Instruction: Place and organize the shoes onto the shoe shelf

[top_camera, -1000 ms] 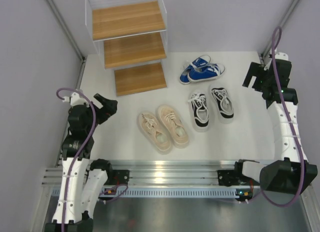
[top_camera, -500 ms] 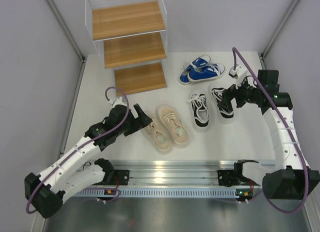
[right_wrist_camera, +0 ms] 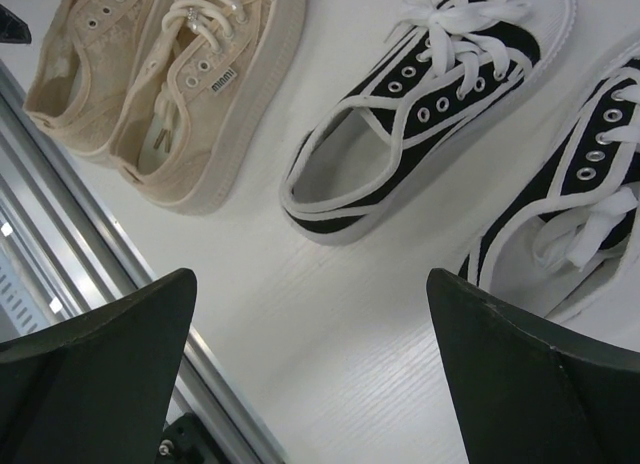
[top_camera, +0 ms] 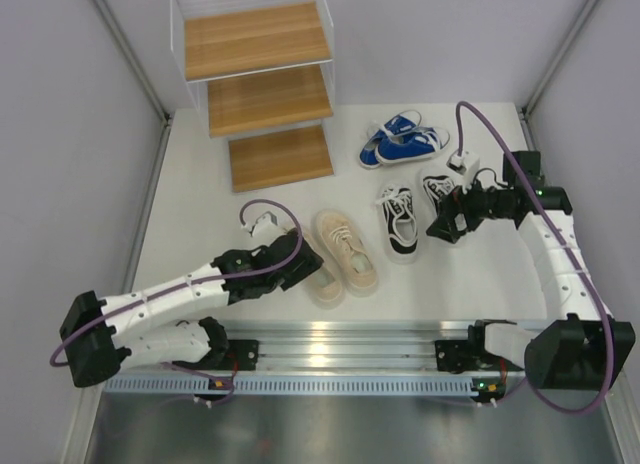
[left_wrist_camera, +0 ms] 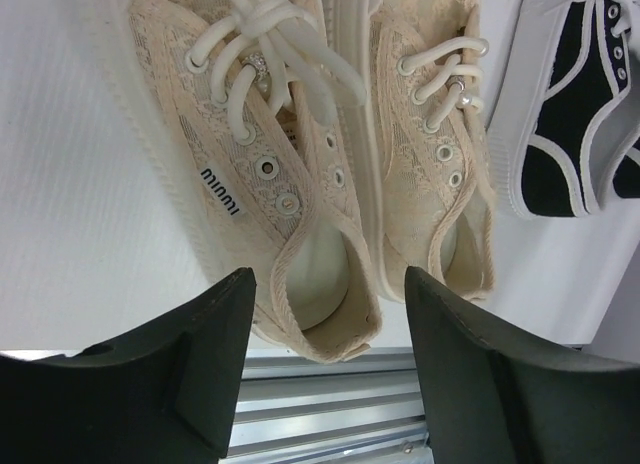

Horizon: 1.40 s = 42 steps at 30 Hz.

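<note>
Three pairs of shoes lie on the white table. The blue pair [top_camera: 405, 140] is at the back, the black-and-white pair [top_camera: 398, 222] in the middle, and the beige pair [top_camera: 346, 248] is nearest. The shoe shelf [top_camera: 258, 84] stands empty at the back left. My left gripper [top_camera: 305, 264] hangs over the left beige shoe [left_wrist_camera: 250, 154]. Its jaws [left_wrist_camera: 330, 279] are open and straddle that shoe's heel with small gaps on both sides. My right gripper [top_camera: 443, 227] is wide open [right_wrist_camera: 310, 276] over bare table beside the right black-and-white shoe [right_wrist_camera: 585, 199], holding nothing.
Grey walls close in the table on the left, back and right. A metal rail [top_camera: 340, 334] runs along the near edge, just behind the beige heels [left_wrist_camera: 330, 384]. The right arm's purple cable [top_camera: 480, 124] arcs to the right of the blue pair.
Both arms have swung in from the table's sides. The left gripper came over the left beige shoe and its jaws narrowed. The right gripper came down beside the black-and-white pair.
</note>
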Motion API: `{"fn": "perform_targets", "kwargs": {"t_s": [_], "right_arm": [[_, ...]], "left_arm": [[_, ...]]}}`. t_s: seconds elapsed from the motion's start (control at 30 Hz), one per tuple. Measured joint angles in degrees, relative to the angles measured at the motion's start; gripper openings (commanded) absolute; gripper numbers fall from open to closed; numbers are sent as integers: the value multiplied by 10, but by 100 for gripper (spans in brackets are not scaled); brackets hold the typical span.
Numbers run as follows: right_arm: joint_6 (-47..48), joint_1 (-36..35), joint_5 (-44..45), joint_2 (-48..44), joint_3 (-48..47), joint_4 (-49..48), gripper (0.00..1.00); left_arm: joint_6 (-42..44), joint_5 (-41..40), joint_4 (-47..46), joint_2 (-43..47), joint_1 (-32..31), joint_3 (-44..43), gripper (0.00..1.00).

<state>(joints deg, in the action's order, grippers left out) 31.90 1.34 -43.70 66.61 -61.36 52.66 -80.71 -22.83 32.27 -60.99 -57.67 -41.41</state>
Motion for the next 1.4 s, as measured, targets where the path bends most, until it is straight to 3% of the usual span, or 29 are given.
{"fn": "perform_targets", "kwargs": {"t_s": [0.1,0.47,0.67,0.83,0.87,1.1,1.23,1.3,1.4], "right_arm": [[-3,0,-4,0,7,-5,99],[-22,0,-28,0,18,-34,99],[-30,0,-36,-1,32,-44,99],[-33,0,-42,-10,44,-51,99],[-33,0,-43,-11,45,-51,99],[-34,0,-47,-14,47,-56,99],[-29,0,-48,-15,47,-55,99],[-26,0,-49,-17,47,-55,99],[-23,0,-52,-19,47,-55,99]], "left_arm": [[-17,-7,10,0,-3,-5,58],[-16,-16,26,-34,-7,-6,55],[-10,-21,25,-73,-8,-4,46],[-1,-29,24,-125,-12,-2,18],[1,-34,25,-127,-14,-2,0],[52,-80,31,-119,-20,1,0],[132,-146,34,-52,-13,18,0],[193,-155,27,7,10,29,0],[278,-134,-10,88,96,56,0]]}}
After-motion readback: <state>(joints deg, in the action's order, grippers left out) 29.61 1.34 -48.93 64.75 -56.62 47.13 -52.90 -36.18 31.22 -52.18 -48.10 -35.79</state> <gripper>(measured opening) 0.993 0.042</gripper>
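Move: The left tan shoe lies right under the left hand, its heel end between the half-open fingers and its middle about 4 cm ahead and 8 cm below. The right tan shoe's middle is some 10 cm to the right and 7 cm ahead of the hand; the bottom shelf board is roughly 30 cm ahead and 6 cm left. From the waiting right hand, the left tan shoe is some 29 cm left, 8 cm back and 15 cm below. The left fingers shut on the left collar wall of the left tan shoe, just behind its label, after sinking about 6 cm almost straight down, the hand rolling so its left side rises. Keeping that pinch, the hand then swings left some 8 cm while climbing about as much as it sank and reaching about 4 cm forward, with the fingers tipping up, carrying the shoe away from its mate. ##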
